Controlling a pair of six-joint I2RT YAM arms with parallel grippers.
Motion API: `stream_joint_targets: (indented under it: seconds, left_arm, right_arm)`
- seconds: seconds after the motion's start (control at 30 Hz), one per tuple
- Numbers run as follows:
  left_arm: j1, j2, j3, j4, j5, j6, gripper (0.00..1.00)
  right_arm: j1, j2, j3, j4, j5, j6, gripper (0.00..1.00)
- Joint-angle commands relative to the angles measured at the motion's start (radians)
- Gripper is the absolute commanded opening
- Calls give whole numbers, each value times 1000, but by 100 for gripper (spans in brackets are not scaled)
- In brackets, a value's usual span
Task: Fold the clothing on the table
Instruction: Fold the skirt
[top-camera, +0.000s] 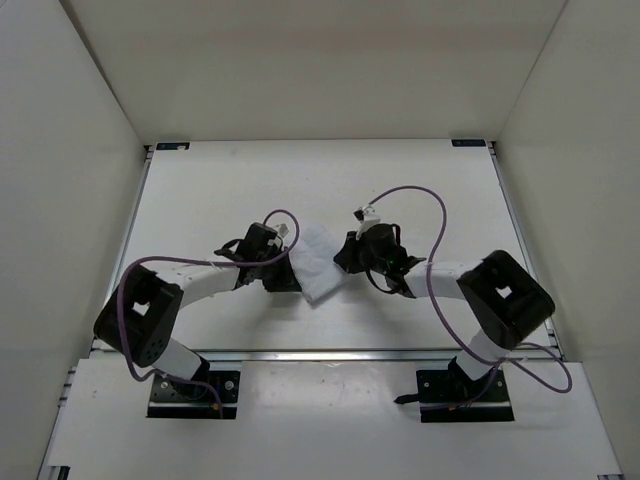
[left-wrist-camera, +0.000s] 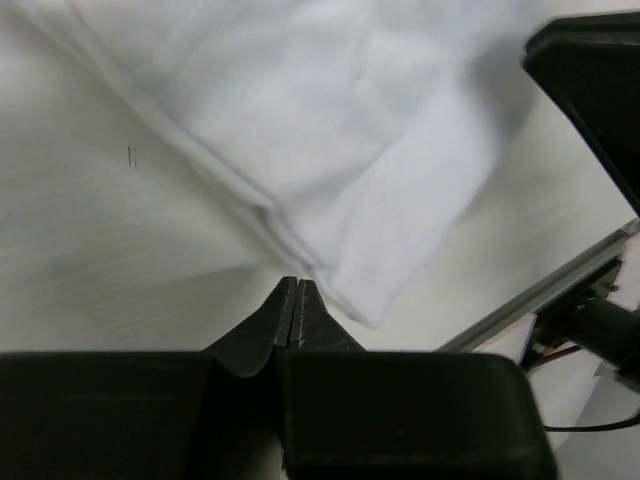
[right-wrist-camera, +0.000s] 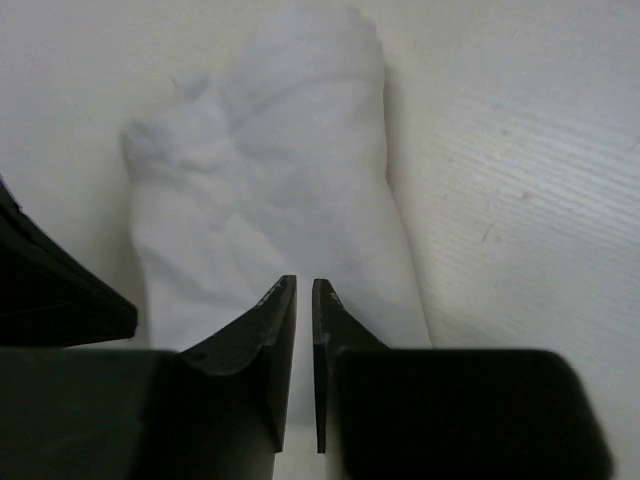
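The clothing (top-camera: 318, 262) is a small white bundle, folded over itself, lying mid-table between my two arms. My left gripper (top-camera: 287, 272) sits at its left edge; in the left wrist view its jaws (left-wrist-camera: 298, 286) are pressed together right at the garment's folded near edge (left-wrist-camera: 330, 130), with no fabric visible between them. My right gripper (top-camera: 346, 257) is at the bundle's right side. In the right wrist view its tips (right-wrist-camera: 304, 285) hover over the wrinkled cloth (right-wrist-camera: 270, 190), jaws shut to a thin slit with nothing seen gripped.
The white table (top-camera: 200, 200) has white walls on three sides. A silver rail (top-camera: 330, 352) runs along its near edge and shows in the left wrist view (left-wrist-camera: 540, 295). Purple cables (top-camera: 420, 200) loop from both arms.
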Motion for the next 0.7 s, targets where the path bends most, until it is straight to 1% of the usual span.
stream_joint_targets:
  seconds: [0.0, 0.03, 0.07, 0.1, 0.13, 0.17, 0.2, 0.23, 0.27, 0.3, 0.33, 0.37, 0.4, 0.43, 0.47, 0.5, 0.6, 0.67]
  left_arm:
    - [46, -112, 111, -110, 16, 58, 8]
    - [60, -140, 140, -135, 30, 75, 24]
    - [66, -157, 159, -173, 7, 98, 39]
    - [72, -179, 191, -215, -8, 121, 48]
    - [71, -192, 232, -242, -46, 133, 66]
    - [74, -198, 278, -290, -95, 161, 81]
    - [77, -192, 301, -351, -140, 201, 94]
    - [77, -183, 344, -381, -172, 218, 98]
    - [72, -163, 379, -440, -230, 247, 98]
    - [68, -140, 410, -494, -296, 280, 99]
    - [67, -116, 432, -519, -309, 288, 99]
    - [71, -102, 458, -563, -364, 298, 99]
    - [75, -80, 475, -606, -390, 308, 99]
    - [74, -72, 495, -625, -401, 318, 98]
    - [78, -71, 487, -623, -422, 322, 99]
    - [74, -88, 481, -613, -421, 333, 98]
    - [75, -152, 414, -560, -375, 328, 99]
    - [71, -201, 387, -537, -384, 322, 99]
  right_arm:
    - [-64, -177, 69, -65, -55, 1, 11]
    - [-100, -200, 113, -118, -133, 5, 19]
    - [-117, -228, 133, -149, -181, -2, 26]
    - [-137, -266, 165, -236, -227, -12, 33]
    - [-144, -285, 211, -284, -207, -40, 47]
    - [-139, -315, 251, -388, -146, -64, 63]
    - [-144, -335, 259, -484, -119, -83, 70]
    - [-148, -358, 289, -535, -64, -95, 82]
    - [-168, -377, 309, -618, -75, -110, 99]
    - [-212, -389, 314, -684, -107, -115, 99]
    - [-264, -397, 320, -738, -139, -114, 99]
    - [-298, -404, 320, -763, -173, -98, 99]
    - [-352, -414, 317, -827, -180, -97, 99]
    - [-396, -420, 316, -875, -202, -118, 100]
    - [-407, -421, 304, -902, -152, -127, 99]
    - [-421, -430, 299, -944, -138, -150, 100]
    - [-418, -457, 267, -1020, -7, -198, 100]
    - [-406, -469, 242, -1030, 18, -224, 99]
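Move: The folded skirt lies just past the left gripper's tips, its middle about 6 cm ahead, 4 cm to the right and 2 cm below. From the right gripper the skirt's middle is some 5 cm to the left, roughly level fore and aft, and 3 cm below. The metal rail at the table's near edge crosses about 14 cm straight back from the left gripper, a few centimetres lower. Lift both shut grippers off the skirt's two sides, opening them wide on the way up. Carry the right one up nearly 20 cm, then swing it right and partway down, turning clockwise. Take the left one up and forward, then leftward, sinking slightly, its fingers swinging from rightward-slanting to point more steeply down. ##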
